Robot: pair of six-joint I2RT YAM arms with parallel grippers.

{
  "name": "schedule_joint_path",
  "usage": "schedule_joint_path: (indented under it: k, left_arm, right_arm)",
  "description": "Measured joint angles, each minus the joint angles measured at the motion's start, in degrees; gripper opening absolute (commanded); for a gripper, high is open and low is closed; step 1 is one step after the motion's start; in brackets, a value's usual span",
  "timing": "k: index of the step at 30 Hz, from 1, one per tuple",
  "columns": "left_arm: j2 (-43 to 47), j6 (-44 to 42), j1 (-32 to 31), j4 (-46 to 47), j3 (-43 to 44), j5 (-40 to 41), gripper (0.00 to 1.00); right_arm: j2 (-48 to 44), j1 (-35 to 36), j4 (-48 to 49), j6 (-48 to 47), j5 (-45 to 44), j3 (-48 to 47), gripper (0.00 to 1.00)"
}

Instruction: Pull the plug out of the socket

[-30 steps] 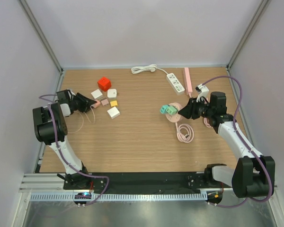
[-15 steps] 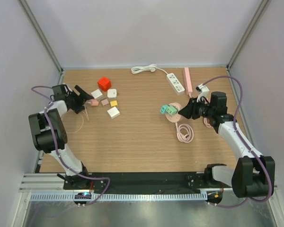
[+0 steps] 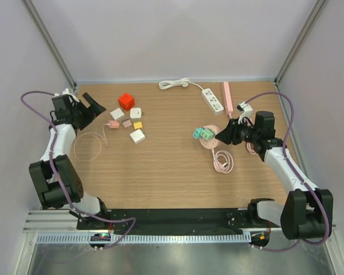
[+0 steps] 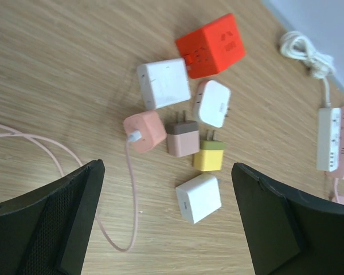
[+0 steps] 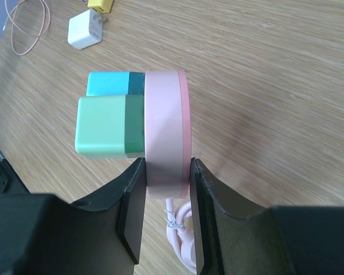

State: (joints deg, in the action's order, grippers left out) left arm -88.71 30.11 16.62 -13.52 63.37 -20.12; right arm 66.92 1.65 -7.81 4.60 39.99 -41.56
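Note:
My right gripper is shut on the edge of a round pink socket, held on its side well above the table. In the right wrist view the jaws clamp the socket's rim. A light green plug and a teal plug stick out of its left face. The socket's pink cable hangs coiled below. My left gripper is open near the far left corner with nothing in it. A pink plug with a thin pink cord lies on the wood ahead of the left gripper.
A red cube adapter and several small white, brown and yellow adapters lie beside the pink plug. A white power strip, a pink strip and a bundled white cord lie at the back. Walls enclose three sides.
My left gripper has opened and let go of the pink plug, which now lies by the adapters. The left arm swung back toward the far left corner. The right arm stayed still.

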Motion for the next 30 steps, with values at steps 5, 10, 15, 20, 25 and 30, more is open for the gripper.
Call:
schedule_joint_path:
  k: [5, 10, 15, 20, 25, 30]
  left_arm:
    - [7.39, 1.64, -0.98, 3.13, -2.49, -3.39, 1.0]
    - [12.98, -1.38, -16.61, 6.73, -2.93, -6.25, 1.0]
    - [15.41, -6.95, -34.05, 9.86, -4.09, -7.87, 1.0]
    - [14.34, -11.74, -42.1, 10.73, -5.53, -5.84, 1.0]
    - [10.73, -18.32, -53.96, 10.75, -5.99, -0.2, 1.0]
    - [5.49, -23.21, -61.37, 10.67, -5.16, 6.97, 0.99]
  right_arm:
    - [0.0, -0.02, 0.0, -0.02, 0.9, 0.0, 0.01]
    - [0.79, -0.02, 0.07, 0.0, 2.78, 0.0, 0.01]
    - [1.86, 0.0, 0.04, 0.0, 4.81, 0.0, 0.01]
    - [2.19, 0.0, 0.72, 0.24, 6.91, 0.0, 0.01]
    - [3.54, 0.0, 1.42, 0.68, 8.44, 0.0, 0.01]
    - [4.11, 0.0, 1.81, 1.42, 9.31, 0.0, 0.01]
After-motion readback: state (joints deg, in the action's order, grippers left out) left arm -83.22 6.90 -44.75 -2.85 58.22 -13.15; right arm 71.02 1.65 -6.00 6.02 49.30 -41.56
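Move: From my left hand the blue plug, still in the round socket, lies about 41 cm to the right, 11 cm back and at nearly the same height. The green plug sits some 3 cm further right of it and the socket's middle 5 cm further right. The loose white cube is 14 cm to my left hand's right, 3 cm back and 12 cm below. From my right hand the blue plug is about 8 cm left and 3 cm ahead. I swing my empty left hand some 38 cm right and 15 cm back, towards the blue and green plugs. It first climbs about 11 cm, then sinks most of that again, turning clockwise roughly 65 degrees until the open fingers face the plugs. My right hand keeps its pinch on the socket's rim, easing it 2 cm left and turning it slightly counter-clockwise. ##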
